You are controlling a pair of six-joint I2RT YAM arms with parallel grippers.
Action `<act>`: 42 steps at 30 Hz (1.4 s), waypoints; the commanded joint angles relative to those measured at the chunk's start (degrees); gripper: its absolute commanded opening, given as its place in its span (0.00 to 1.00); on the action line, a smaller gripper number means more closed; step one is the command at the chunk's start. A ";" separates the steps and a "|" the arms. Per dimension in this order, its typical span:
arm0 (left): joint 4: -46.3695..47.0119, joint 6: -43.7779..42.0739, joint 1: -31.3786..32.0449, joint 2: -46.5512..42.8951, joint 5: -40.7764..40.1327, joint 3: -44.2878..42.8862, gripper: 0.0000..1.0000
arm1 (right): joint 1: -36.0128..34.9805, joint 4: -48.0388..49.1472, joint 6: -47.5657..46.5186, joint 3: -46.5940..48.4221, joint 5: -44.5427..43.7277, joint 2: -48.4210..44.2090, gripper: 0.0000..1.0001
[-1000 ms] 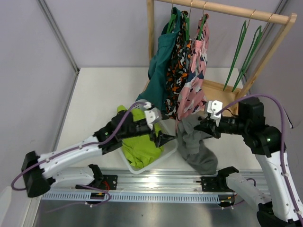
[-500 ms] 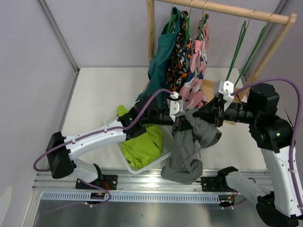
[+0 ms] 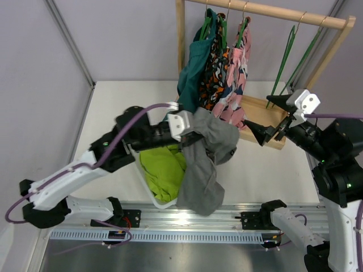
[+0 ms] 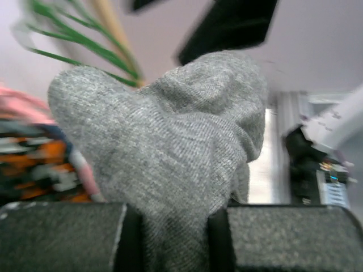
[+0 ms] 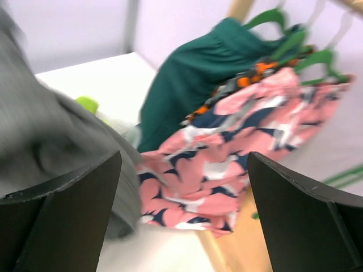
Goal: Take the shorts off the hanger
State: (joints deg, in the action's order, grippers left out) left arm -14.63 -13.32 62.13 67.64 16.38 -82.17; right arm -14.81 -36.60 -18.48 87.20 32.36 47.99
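Grey shorts (image 3: 203,164) hang in the air in front of the rack, free of any hanger, draping down over the basket's right side. My left gripper (image 3: 190,135) is shut on their upper edge; in the left wrist view the grey knit (image 4: 170,130) is pinched between the pads of that gripper (image 4: 173,229). My right gripper (image 3: 265,118) stands open to the right of the shorts, holding nothing; its view (image 5: 184,170) shows the pink patterned shorts (image 5: 227,153) between wide jaws. Two empty green hangers (image 3: 290,62) hang at the rack's right end.
A wooden rack (image 3: 266,11) stands at the back with teal (image 3: 193,68), orange-patterned (image 3: 212,73) and pink (image 3: 235,79) garments on green hangers. A white basket (image 3: 148,192) near the front holds a lime green garment (image 3: 161,167). The rack's wooden base (image 3: 266,122) lies under my right gripper.
My left gripper shut on the grey shorts and drew them up. The right gripper let go of them, opened wide and pulled back to the right.
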 commanded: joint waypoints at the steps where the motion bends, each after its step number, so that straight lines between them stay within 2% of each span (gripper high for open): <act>1: -4.60 -7.41 0.27 -6.63 -12.56 -7.20 0.00 | 0.83 3.38 0.73 -0.88 -8.98 -1.58 0.99; 3: -6.28 -10.93 0.10 -7.34 -16.97 -11.05 0.00 | 1.10 3.03 0.99 -3.07 -9.50 -2.19 1.00; 4: -7.33 -12.07 0.19 -7.43 -23.00 -11.95 0.00 | 1.18 3.03 0.99 -3.87 -9.68 -2.46 0.99; 7: -7.08 -17.16 -0.60 -7.69 -31.37 -14.33 0.00 | 1.71 2.68 1.25 -6.68 -11.35 -2.72 0.99; 10: -5.76 -18.50 -6.21 -7.78 -32.38 -14.51 0.00 | 1.89 1.62 1.43 -8.96 -12.67 -2.72 1.00; 11: -4.71 -14.75 -9.10 -7.96 -28.20 -14.16 0.00 | 2.06 1.62 1.69 -9.76 -13.02 -2.90 0.99; 12: -3.75 -12.37 -15.22 -8.05 -25.38 -13.37 0.00 | 2.15 1.53 2.21 -10.55 -13.28 -3.07 0.99; 13: -2.52 -9.91 -17.72 -8.31 -22.74 -9.71 0.00 | 2.24 0.92 2.13 -11.25 -13.11 -3.34 0.99; 14: 2.45 -3.53 -21.57 -9.18 -17.58 -5.59 0.00 | 2.41 -0.22 2.22 -13.78 -11.98 -4.30 0.99; 19: 5.66 3.90 -23.54 -9.01 -12.43 2.44 0.00 | 2.85 -2.59 1.69 -17.06 -11.53 -6.32 0.99; 22: 9.44 11.37 -23.90 -11.29 -9.54 10.61 0.00 | 3.03 -3.91 1.43 -19.25 -10.65 -7.55 0.99; 23: 10.49 16.61 -23.90 -12.43 -8.83 12.37 0.00 | 3.29 -4.01 1.43 -19.95 -10.39 -8.43 1.00; 24: 11.72 19.18 -23.90 -14.88 -8.30 19.35 0.00 | 3.29 -4.09 1.43 -21.18 -10.04 -8.78 1.00; 25: 13.73 21.56 -23.90 -16.38 -7.08 21.33 0.00 | 3.47 -4.35 1.43 -21.80 -9.95 -9.14 1.00; 27: 15.33 29.91 -23.90 -19.37 -6.89 30.97 0.00 | 3.99 -4.62 1.34 -23.12 -9.77 -10.28 0.99; 32: 16.31 46.94 -23.90 -28.95 -12.05 48.14 0.01 | 4.70 -5.41 1.52 -26.90 -8.20 -11.77 1.00; 33: 15.61 48.90 -23.90 -29.57 -13.21 52.59 0.05 | 4.79 -5.93 1.78 -27.34 -7.75 -11.95 1.00; 35: 11.51 52.34 -23.90 -29.67 -16.10 54.21 0.20 | 5.05 -6.73 1.96 -28.31 -6.27 -12.13 0.99; 37: 9.46 53.31 -23.90 -28.53 -17.86 55.19 0.24 | 5.14 -8.57 1.61 -28.49 -5.56 -12.13 0.99; 38: 7.71 53.31 -23.90 -26.78 -17.79 55.10 0.39 | 5.14 -9.19 1.26 -28.49 -5.55 -12.21 1.00; 40: 4.98 53.31 -23.90 -24.58 -18.14 53.36 0.58 | 5.14 -10.59 0.73 -28.57 -6.43 -11.87 0.99; 41: 2.36 53.14 -23.90 -22.83 -18.14 52.04 0.73 | 5.23 -10.77 0.90 -28.58 -8.26 -11.69 1.00; 42: 1.11 52.70 -23.90 -22.29 -18.23 51.33 0.80 | 5.14 -11.21 1.08 -28.49 -9.32 -11.43 1.00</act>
State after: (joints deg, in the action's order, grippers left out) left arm -7.42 36.62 38.50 43.33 1.21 -28.05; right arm -9.87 -46.46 -17.58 58.54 24.80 36.42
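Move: The left hand holds the gray shorts high up. The middle of the white basket lies about 12 cm to its left, 7 cm ahead and nearly 40 cm below, with the lime shorts in it at roughly the same spot. The pink shorts hang about 20 cm ahead and 11 cm to the right, the teal shorts some 22 cm ahead and nearly in line. From the right hand the basket is roughly 30 cm left, 2 cm ahead and far below. Up, left and forward in an arc, the left hand swings the gray shorts some 12 cm higher, then plunges nearly 40 cm from that peak into the basket area, drawing back a little. Its fingers turn from pointing right to forward-right and somewhat down, and open well at the end. The empty right hand sinks about 20 cm, staying open and tipping down. ##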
